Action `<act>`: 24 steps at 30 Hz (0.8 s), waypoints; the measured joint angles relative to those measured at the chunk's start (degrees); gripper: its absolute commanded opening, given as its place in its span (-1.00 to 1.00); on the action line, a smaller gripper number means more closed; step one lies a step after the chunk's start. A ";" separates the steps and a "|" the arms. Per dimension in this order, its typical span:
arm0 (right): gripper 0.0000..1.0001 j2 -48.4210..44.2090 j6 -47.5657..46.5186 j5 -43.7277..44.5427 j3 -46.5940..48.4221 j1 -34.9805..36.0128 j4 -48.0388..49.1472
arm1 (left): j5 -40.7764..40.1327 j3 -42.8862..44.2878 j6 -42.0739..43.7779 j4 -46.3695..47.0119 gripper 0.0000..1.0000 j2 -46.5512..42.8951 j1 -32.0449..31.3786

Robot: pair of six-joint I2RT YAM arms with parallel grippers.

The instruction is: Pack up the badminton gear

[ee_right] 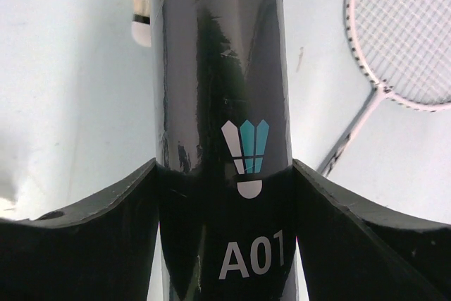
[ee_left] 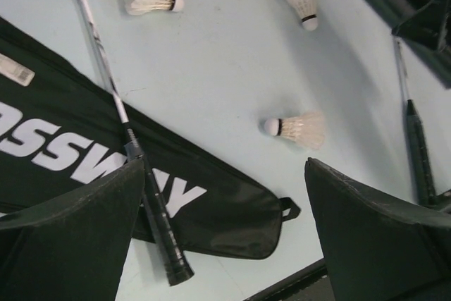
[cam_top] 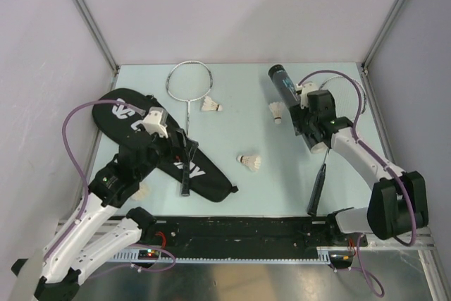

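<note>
The black racket bag [cam_top: 134, 121] with white lettering lies flat at the left. One silver-framed racket [cam_top: 189, 84] rests with its black handle [ee_left: 156, 220] across the bag. My left gripper [cam_top: 175, 147] hovers open above that handle, its fingers [ee_left: 70, 237] wide apart and empty. The long black tube [cam_top: 283, 88] is held above the table at the right, and my right gripper [cam_top: 303, 122] is shut on it [ee_right: 222, 68]. A second racket [ee_right: 405, 33] lies partly under the tube, its handle [cam_top: 317, 189] toward the near edge. White shuttlecocks [cam_top: 211, 106] [cam_top: 277, 111] [cam_top: 249, 162] lie loose on the table.
Another shuttlecock [cam_top: 144, 189] shows beside my left arm. A black rail [cam_top: 239, 229] runs along the near edge of the pale green table [cam_top: 239, 132]. Grey walls and metal posts close in the back and sides.
</note>
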 measured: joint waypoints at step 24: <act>-0.39 -37.97 37.70 -7.61 -24.13 25.90 23.96 | 21.44 3.10 -17.29 39.04 0.97 16.26 -0.42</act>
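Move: The right hand already holds the tube, its middle some 5 cm ahead, 3 cm left and 2 cm above. The open left gripper, where the tube heads, is about 15 cm back, 39 cm left and 10 cm above; one shuttlecock lies 12 cm ahead, 6 cm left and 12 cm below, another 11 cm back, 19 cm left and equally low. From the left hand, the tube lies roughly 20 cm ahead, 36 cm right and 8 cm below. Right hand carries the tube left, back and up, some 24 cm, rolling it, while open left rises rightward towards it. ##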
